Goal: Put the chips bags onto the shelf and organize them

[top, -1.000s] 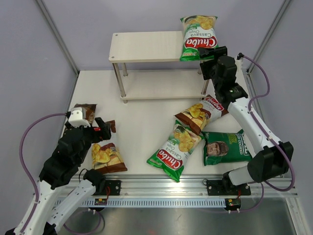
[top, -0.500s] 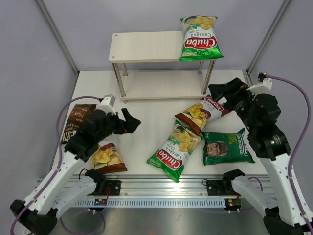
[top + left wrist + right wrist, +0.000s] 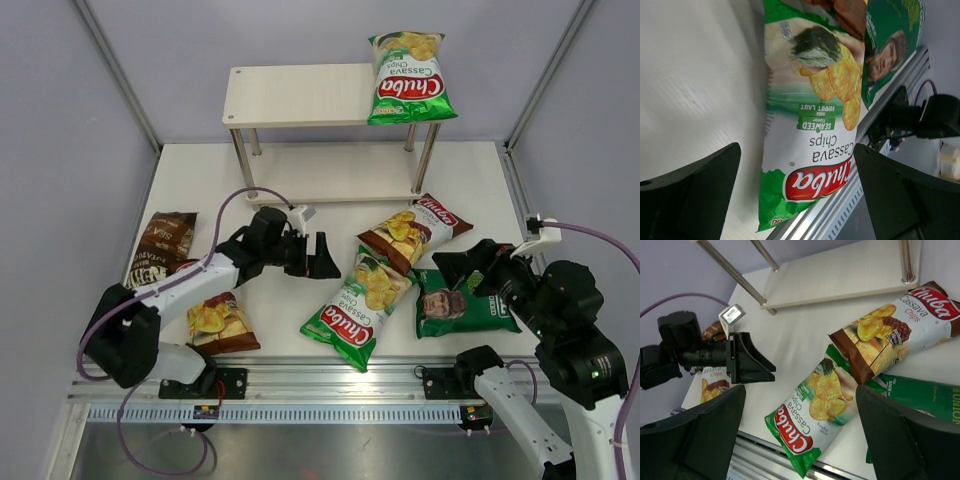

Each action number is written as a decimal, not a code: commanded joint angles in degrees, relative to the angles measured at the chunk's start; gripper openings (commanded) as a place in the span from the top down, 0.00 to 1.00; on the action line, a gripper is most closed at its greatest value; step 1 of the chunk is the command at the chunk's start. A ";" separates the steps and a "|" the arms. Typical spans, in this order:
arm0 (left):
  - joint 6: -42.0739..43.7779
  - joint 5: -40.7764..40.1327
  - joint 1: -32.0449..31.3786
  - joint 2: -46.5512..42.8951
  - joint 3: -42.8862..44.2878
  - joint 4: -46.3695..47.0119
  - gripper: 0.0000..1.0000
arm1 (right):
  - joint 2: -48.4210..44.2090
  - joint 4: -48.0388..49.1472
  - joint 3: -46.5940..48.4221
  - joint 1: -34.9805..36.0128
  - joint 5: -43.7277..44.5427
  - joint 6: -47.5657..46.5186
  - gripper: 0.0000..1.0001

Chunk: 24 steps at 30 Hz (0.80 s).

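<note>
The shelf [image 3: 300, 95] stands at the back with one bright green Chuba bag [image 3: 405, 78] on the right end of its top board. A second bright green Chuba bag [image 3: 358, 305] [image 3: 810, 115] [image 3: 815, 415] lies flat mid-table. A brown-and-white Chuba bag [image 3: 413, 232] overlaps its top, and the dark green bag with a man's face [image 3: 462, 300] lies to its right. Another brown-and-white bag [image 3: 220, 322] and the dark brown Kettle bag [image 3: 163, 248] lie at the left. My left gripper [image 3: 328, 257] [image 3: 797, 150] is open, low beside the lying green bag. My right gripper [image 3: 452, 272] [image 3: 801, 390] hangs open above the dark green bag.
The shelf's lower board [image 3: 840, 280] holds nothing and its thin metal legs [image 3: 241, 165] stand on the white table. A metal rail [image 3: 340, 385] runs along the near edge. Purple cables loop from both arms. Grey walls close in both sides.
My right arm has drawn back from the shelf to the near right, leaving the green bag on top. My left arm has swung right across the table to the lying green bag.
</note>
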 commanded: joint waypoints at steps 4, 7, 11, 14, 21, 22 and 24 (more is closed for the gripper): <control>5.29 8.70 -4.49 11.75 8.18 4.03 0.01 | 1.02 -0.34 -3.92 -0.23 -8.54 -2.52 0.01; 5.47 9.14 -5.20 17.03 9.94 4.73 0.01 | 0.93 2.38 -6.11 -0.23 -12.49 -1.64 0.00; 4.68 7.92 -6.96 21.17 11.43 5.35 0.06 | 0.93 4.93 -8.40 -0.23 -16.19 -0.23 0.00; 4.24 5.29 -8.10 22.58 11.35 5.17 0.14 | 0.32 5.82 -9.72 -0.23 -17.16 0.38 0.00; 0.20 2.29 -10.91 21.97 7.14 11.14 0.55 | 0.31 6.69 -11.57 -0.23 -17.07 0.56 0.01; -1.03 0.89 -11.09 21.79 5.91 11.41 0.60 | 0.31 6.78 -11.66 -0.23 -17.07 0.82 0.01; -2.00 -0.87 -11.44 20.47 4.85 11.24 0.72 | 0.23 7.05 -11.57 -0.23 -17.07 0.91 0.00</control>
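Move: The green seaweed Chuba bag lies lowest in front of the left hand, its middle about 9 cm to the right, 5 cm nearer the base and 9 cm below. A brown-and-white Chuba bag overlaps its far end, about 22 cm right of the hand and 11 cm farther out; the dark green bag is some 34 cm right and 3 cm back. From the right hand, the seaweed bag's middle is about 18 cm left, 2 cm ahead and 30 cm below. The seaweed bag's near-left side is what the open left gripper goes for: it travels right by about 8 cm and sinks some 7 cm onto the bag, swinging about 15 degrees clockwise, then closes well over halfway, pinching up a fold near mid-length while edging farther right and rising barely 1 cm. The right hand, still open, drops about 6 cm and shifts left towards the bag, turning counter-clockwise. ##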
